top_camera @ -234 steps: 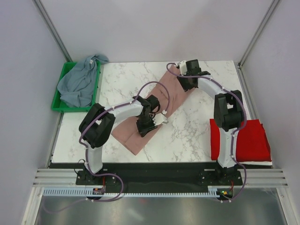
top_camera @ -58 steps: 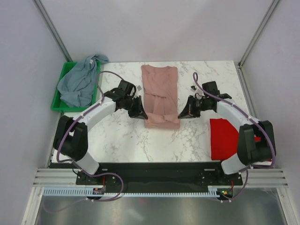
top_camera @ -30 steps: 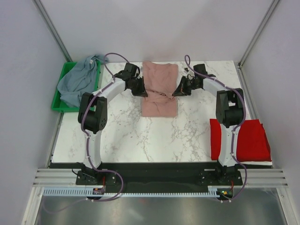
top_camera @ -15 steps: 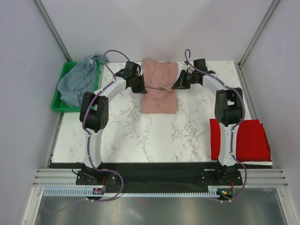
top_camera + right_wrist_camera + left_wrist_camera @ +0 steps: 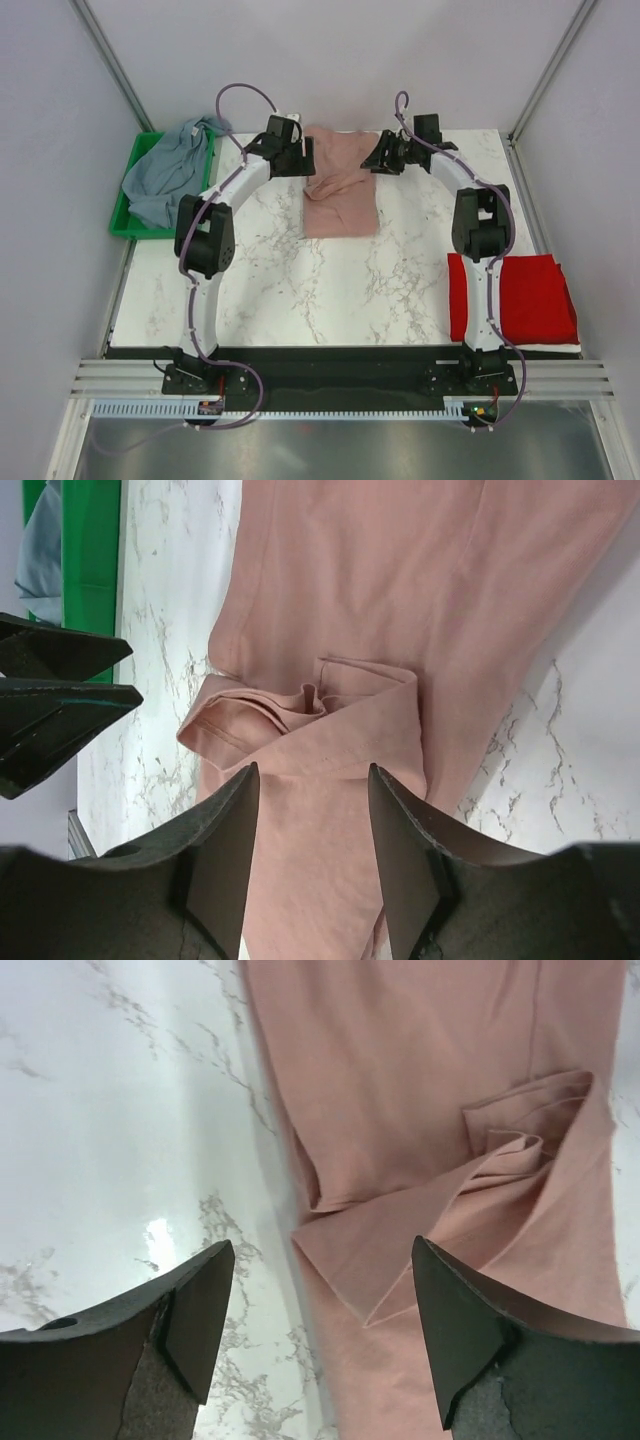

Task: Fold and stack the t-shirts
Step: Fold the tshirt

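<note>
The dusty-pink t-shirt (image 5: 340, 192) lies folded on the marble table at the far middle, with a rumpled sleeve fold (image 5: 510, 1150) on top. My left gripper (image 5: 302, 158) hovers at its far left edge, open and holding nothing (image 5: 321, 1250). My right gripper (image 5: 378, 158) is at the far right edge, also open, with only cloth below it (image 5: 312, 775). The pink t-shirt (image 5: 400, 580) fills the right wrist view. A folded red t-shirt (image 5: 530, 298) lies at the table's right edge. The grey-blue t-shirt (image 5: 165, 178) is heaped in the bin.
A green plastic bin (image 5: 124, 228) stands on the table's far left corner and also shows in the right wrist view (image 5: 90, 540). Both arms arch over the table's left and right sides. Grey walls enclose the table on three sides.
Both grippers carried the pink shirt's edge toward the far side, then opened and let it go. The shirt now lies shorter, folded over itself.
</note>
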Available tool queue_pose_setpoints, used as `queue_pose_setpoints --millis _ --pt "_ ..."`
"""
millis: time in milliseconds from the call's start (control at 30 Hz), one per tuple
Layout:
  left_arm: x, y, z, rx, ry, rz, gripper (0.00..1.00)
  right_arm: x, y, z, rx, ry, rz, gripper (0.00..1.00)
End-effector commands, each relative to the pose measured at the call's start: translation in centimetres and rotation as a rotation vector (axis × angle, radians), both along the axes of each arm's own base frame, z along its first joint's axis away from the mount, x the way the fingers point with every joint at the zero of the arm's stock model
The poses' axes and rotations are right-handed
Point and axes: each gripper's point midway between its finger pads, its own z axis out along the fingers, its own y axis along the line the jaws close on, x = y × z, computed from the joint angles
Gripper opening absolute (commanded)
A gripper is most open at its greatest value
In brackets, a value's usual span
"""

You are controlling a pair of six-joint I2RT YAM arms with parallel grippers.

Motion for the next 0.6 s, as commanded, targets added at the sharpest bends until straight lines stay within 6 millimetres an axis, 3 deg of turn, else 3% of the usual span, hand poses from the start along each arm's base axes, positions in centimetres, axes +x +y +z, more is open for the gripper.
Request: queue_pose_setpoints --millis 0,33,67,100,133,167,200,233,267,300,333,433,567 --pt "0.1 1.9 4.8 0.060 -0.108 0.037 0.80 0.5 -0.9 6.6 0.018 -0.158 0.011 0.56" --pt "-0.9 2.5 5.7 0.072 -0.112 0.045 0.80 -0.8 -1.3 5.4 0.024 -0.108 0.010 0.56" --pt "-1.6 2.8 6.2 0.076 -0.109 0.048 0.80 -1.7 -1.7 7.2 0.040 -0.114 0.004 0.56" --pt "-2.9 2.9 6.0 0.069 -0.076 0.030 0.80 -3.4 -2.7 5.2 0.043 -0.042 -0.005 0.57" --pt "-4.5 3.0 4.7 0.071 -0.024 0.005 0.80 -4.6 -3.0 5.1 0.056 -0.013 0.002 0.57" --pt "-5.9 2.8 5.5 0.042 -0.009 -0.019 0.80 -5.9 -3.8 5.8 0.063 0.002 -0.003 0.57" --pt "-7.4 2.5 4.7 0.017 0.045 -0.045 0.81 -7.1 -4.0 5.2 0.068 0.038 -0.003 0.57" --pt "-10.2 1.8 2.7 -0.066 0.163 -0.096 0.81 -9.2 -4.1 3.1 0.072 0.114 0.000 0.57" --pt "-11.5 1.5 2.5 -0.117 0.204 -0.102 0.81 -10.5 -4.0 3.1 0.087 0.145 0.013 0.57" --pt "-13.1 0.8 2.1 -0.215 0.276 -0.131 0.81 -12.2 -3.9 1.5 0.101 0.207 0.020 0.57" --pt "-14.9 0.2 0.5 -0.299 0.357 -0.138 0.81 -13.0 -3.7 1.1 0.113 0.235 0.026 0.58" --pt "-18.0 -0.6 -1.7 -0.446 0.515 -0.133 0.80 -14.6 -3.3 -0.8 0.173 0.333 0.003 0.58" --pt "-19.2 -1.5 -3.7 -0.535 0.619 -0.107 0.79 -14.9 -2.6 -1.7 0.237 0.383 -0.010 0.60"
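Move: The folded t-shirt's near left corner lies about 16 cm back and 1 cm right of the left hand; its near right corner lies some 16 cm back and 2 cm right of the right hand. Both are roughly 9 cm lower. The bunched flap on the shirt is about 3 cm back and 8 cm right of the left hand, 4 cm back and 7 cm left of the right. The shirt's far edge is some 10 cm ahead of both. Already open and off the flap, both hands draw back together along the shirt's two sides towards its near corners, the left by about 18 cm and the right by about 15 cm while also easing some 4 cm outward to its right. Each rises a centimetre or two first and then sinks while still travelling back, wrists tipping the fingertips further down (left some 30 degrees, right a little over 20), the fingers staying open and not yet gripping the cloth. ##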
